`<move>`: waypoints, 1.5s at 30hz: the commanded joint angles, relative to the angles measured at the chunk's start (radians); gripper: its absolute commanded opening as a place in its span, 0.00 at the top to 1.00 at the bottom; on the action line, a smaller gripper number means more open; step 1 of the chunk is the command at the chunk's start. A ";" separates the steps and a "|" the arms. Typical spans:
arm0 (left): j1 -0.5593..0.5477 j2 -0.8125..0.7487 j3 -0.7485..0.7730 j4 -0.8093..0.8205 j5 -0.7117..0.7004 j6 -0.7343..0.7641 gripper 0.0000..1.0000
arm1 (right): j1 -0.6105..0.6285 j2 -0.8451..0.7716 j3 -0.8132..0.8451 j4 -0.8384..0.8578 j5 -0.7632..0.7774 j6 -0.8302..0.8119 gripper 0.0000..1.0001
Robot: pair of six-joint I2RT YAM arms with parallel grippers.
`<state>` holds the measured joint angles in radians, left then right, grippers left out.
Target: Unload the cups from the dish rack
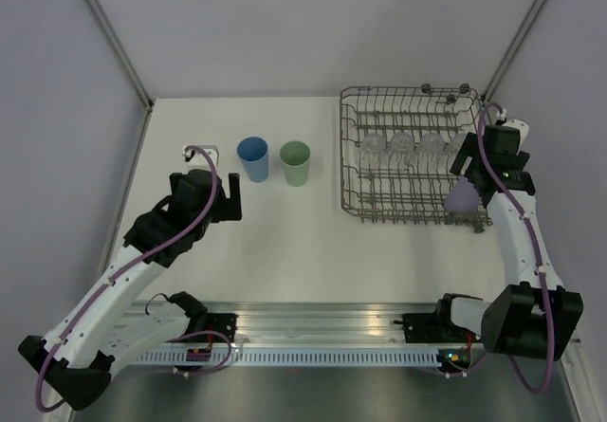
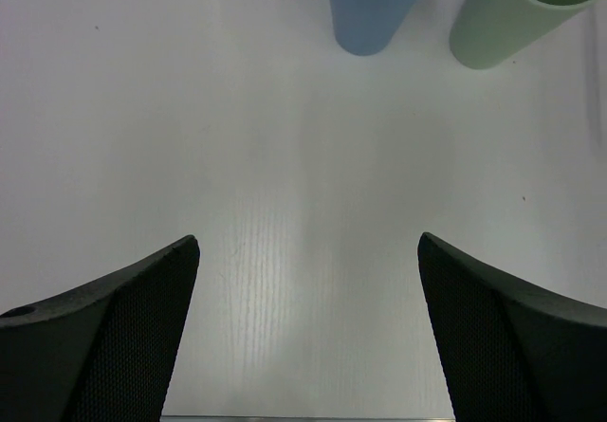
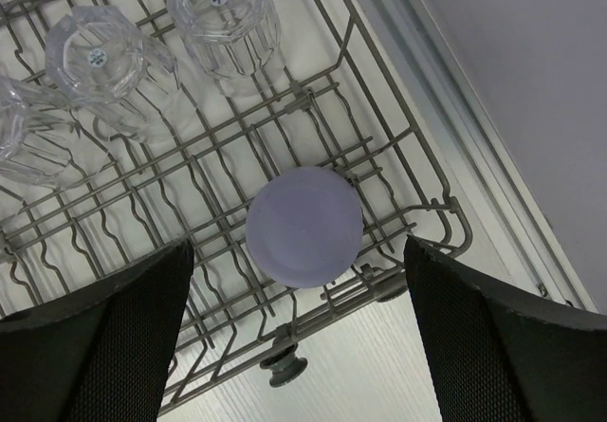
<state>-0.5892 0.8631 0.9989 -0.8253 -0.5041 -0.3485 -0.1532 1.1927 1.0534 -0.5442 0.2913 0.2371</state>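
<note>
The grey wire dish rack (image 1: 342, 152) stands at the back right of the table. Several clear glasses (image 1: 402, 143) sit upside down in a row inside it; three of these glasses (image 3: 109, 57) show in the right wrist view. A lavender cup (image 1: 462, 197) stands upside down in the rack's near right corner (image 3: 459, 221). My right gripper (image 3: 299, 244) hovers open over this lavender cup (image 3: 303, 225), one finger to each side, apart from it. The blue cup (image 1: 252, 159) and pale green cup (image 1: 295, 163) stand upright on the table left of the rack. My left gripper (image 1: 231, 199) is open and empty, just short of the blue cup (image 2: 379, 5) and green cup (image 2: 517, 14).
A small wheel (image 3: 285, 365) sticks out under the rack's near edge. Grey walls close the table at the back and both sides, the right one right beside the rack. A metal rail (image 1: 322, 332) carrying both arm bases runs along the near edge.
</note>
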 commanded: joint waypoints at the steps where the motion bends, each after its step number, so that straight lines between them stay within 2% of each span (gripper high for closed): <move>1: 0.000 -0.010 -0.009 0.080 0.058 0.042 0.00 | -0.005 0.033 -0.021 0.029 -0.008 -0.018 0.05; 15: 0.000 -0.030 -0.025 0.095 0.118 0.059 0.00 | -0.005 0.186 0.013 -0.013 0.014 -0.013 0.09; 20: 0.002 -0.032 -0.028 0.104 0.137 0.066 0.00 | -0.003 0.193 0.007 -0.017 0.011 -0.016 0.18; 23: 0.002 -0.032 -0.029 0.106 0.147 0.068 0.00 | -0.005 0.180 0.005 -0.020 0.034 -0.016 0.31; 24: 0.000 -0.030 -0.029 0.107 0.151 0.069 0.00 | -0.003 0.177 0.005 -0.020 0.039 -0.016 0.39; 27: 0.000 -0.030 -0.031 0.110 0.154 0.071 0.00 | -0.005 0.154 0.005 -0.020 0.046 -0.022 0.48; 34: 0.000 -0.029 -0.029 0.111 0.154 0.072 0.00 | -0.003 0.076 0.046 -0.049 0.034 -0.024 0.54; 38: 0.002 -0.029 -0.026 0.110 0.153 0.071 0.00 | -0.002 0.021 0.074 -0.053 -0.061 -0.015 0.56; 45: 0.000 -0.038 0.004 0.121 0.231 0.037 0.01 | -0.002 -0.099 0.079 -0.005 -0.372 0.019 0.63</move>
<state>-0.5892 0.8413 0.9749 -0.7521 -0.3378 -0.3115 -0.1535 1.1492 1.0992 -0.5980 0.0856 0.2295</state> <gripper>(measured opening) 0.993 0.687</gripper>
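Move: The right hand hovers open almost straight over the upside-down purple cup, whose middle lies about 10 cm below and 1 cm ahead. The nearest clear glass stands some 13 cm beyond the cup, and a second glass is that far out and 8 cm to the cup's left. The rack's near right corner is about 5 cm back and 7 cm right of the cup. From the left hand the purple cup lies roughly 60 cm right and 9 cm ahead. The right fingers pinch the purple cup's sides after sinking straight down about 7 cm, the wrist tipping some 13 degrees further down. Keeping their grip, they draw the cup up about 8 cm, the wrist tipping back, and near the end swing it 3 cm left, turning slightly counter-clockwise. The left hand, open and empty, eases about 3 cm right. ##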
